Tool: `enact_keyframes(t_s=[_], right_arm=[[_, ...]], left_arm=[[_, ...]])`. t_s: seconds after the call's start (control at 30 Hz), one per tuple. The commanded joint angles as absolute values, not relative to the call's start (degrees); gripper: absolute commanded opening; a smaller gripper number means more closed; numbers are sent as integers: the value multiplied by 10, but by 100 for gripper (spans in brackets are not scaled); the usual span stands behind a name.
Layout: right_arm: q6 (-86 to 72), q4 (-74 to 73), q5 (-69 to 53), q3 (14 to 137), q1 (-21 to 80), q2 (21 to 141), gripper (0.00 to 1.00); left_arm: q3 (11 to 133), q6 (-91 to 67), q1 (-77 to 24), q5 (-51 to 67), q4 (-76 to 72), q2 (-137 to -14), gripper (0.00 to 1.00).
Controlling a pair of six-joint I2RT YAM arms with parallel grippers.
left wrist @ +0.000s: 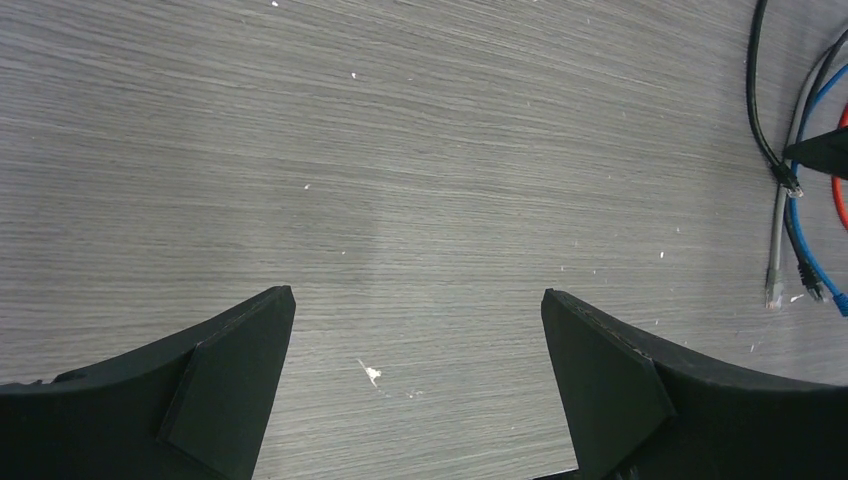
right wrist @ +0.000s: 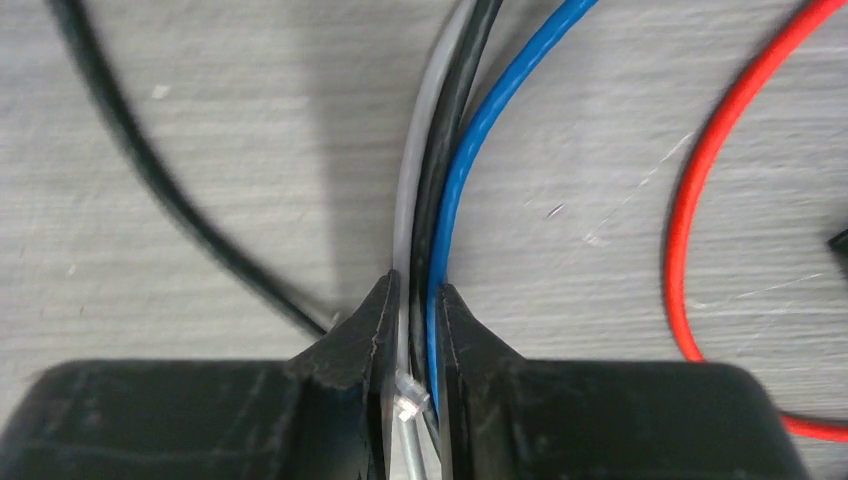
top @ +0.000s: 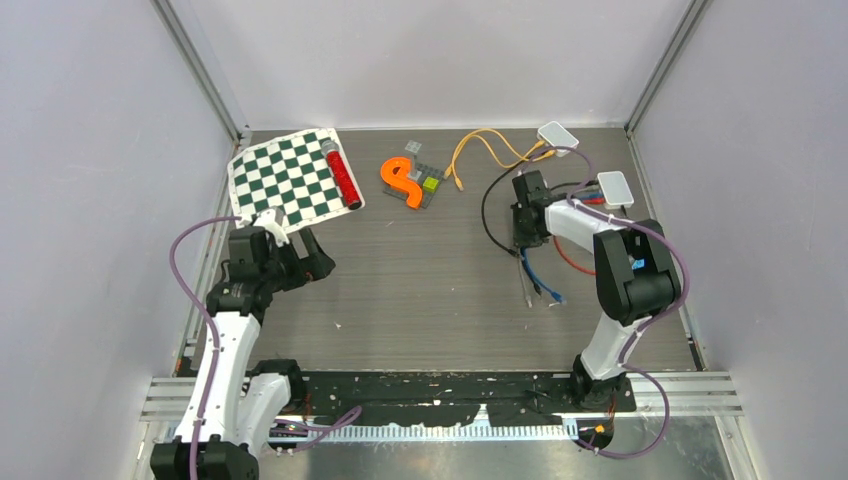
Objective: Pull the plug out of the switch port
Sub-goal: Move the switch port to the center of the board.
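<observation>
Two white switch boxes (top: pixel 558 133) (top: pixel 614 187) sit at the back right, with cables running from them; the plug in a port is too small to make out. My right gripper (top: pixel 523 238) (right wrist: pixel 412 300) is shut on a bundle of grey (right wrist: pixel 412 170), black (right wrist: pixel 445 150) and blue (right wrist: pixel 490 120) cables, low over the table. A small clear connector (right wrist: pixel 410 395) shows between its jaws. Another black cable (right wrist: pixel 170 190) lies to the left of them. My left gripper (top: pixel 300 252) (left wrist: pixel 418 330) hangs open over bare table at the left, holding nothing. The cables' loose ends (left wrist: pixel 795 285) lie far to its right.
A green-and-white chequered mat (top: pixel 292 178) with a red cylinder (top: pixel 342 178) lies at the back left. An orange S-shaped piece (top: pixel 402 180) rests on a grey block base (top: pixel 430 185). An orange cable (top: pixel 480 145) and a red cable (right wrist: pixel 690 230) loop near the switches. Walls close in three sides.
</observation>
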State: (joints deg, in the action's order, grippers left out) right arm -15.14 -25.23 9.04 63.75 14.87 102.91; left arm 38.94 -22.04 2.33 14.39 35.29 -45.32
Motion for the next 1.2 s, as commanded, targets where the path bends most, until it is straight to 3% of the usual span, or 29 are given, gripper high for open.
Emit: enact_keyframes(t_s=[0.0, 0.57, 0.67, 0.8, 1.0, 1.17], right_arm=[[-135, -285, 27, 582, 188, 998, 8], [-152, -296, -66, 431, 344, 861, 15], [-162, -307, -59, 425, 355, 840, 44], [-178, -335, 35, 463, 354, 777, 71], [-205, -346, 197, 549, 329, 693, 86], [-231, -325, 122, 544, 202, 682, 86]], left_arm=[[398, -214, 25, 165, 328, -460, 99], [425, -189, -21, 177, 316, -508, 99], [433, -187, -36, 172, 314, -520, 99], [445, -187, -56, 167, 312, -533, 99], [453, -188, -67, 162, 312, -539, 99], [455, -188, -83, 164, 305, -538, 99]])
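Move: The switch port lies on the board about 16 cm ahead and 22 cm to the right of the right hand, which already pinches its grey, black and blue cables low over the table. A second white box with yellow cables is about 30 cm ahead and 10 cm right; the blue plug hangs free about 12 cm back and 8 cm right, the grey plug some 13 cm back and 2 cm right. From the left hand the port is roughly 22 cm ahead, 62 cm right and 13 cm down. The grey, black and blue cables, still pinched in the right fingers, are drawn back towards the base by about 15 cm and left by nearly 10, low over the board, the hand turning some 25 degrees counter-clockwise. There the fingers open wide and let go, and the hand lifts about 13 cm, swinging forward again and a little right. The empty left hand drifts some 4 cm right. ##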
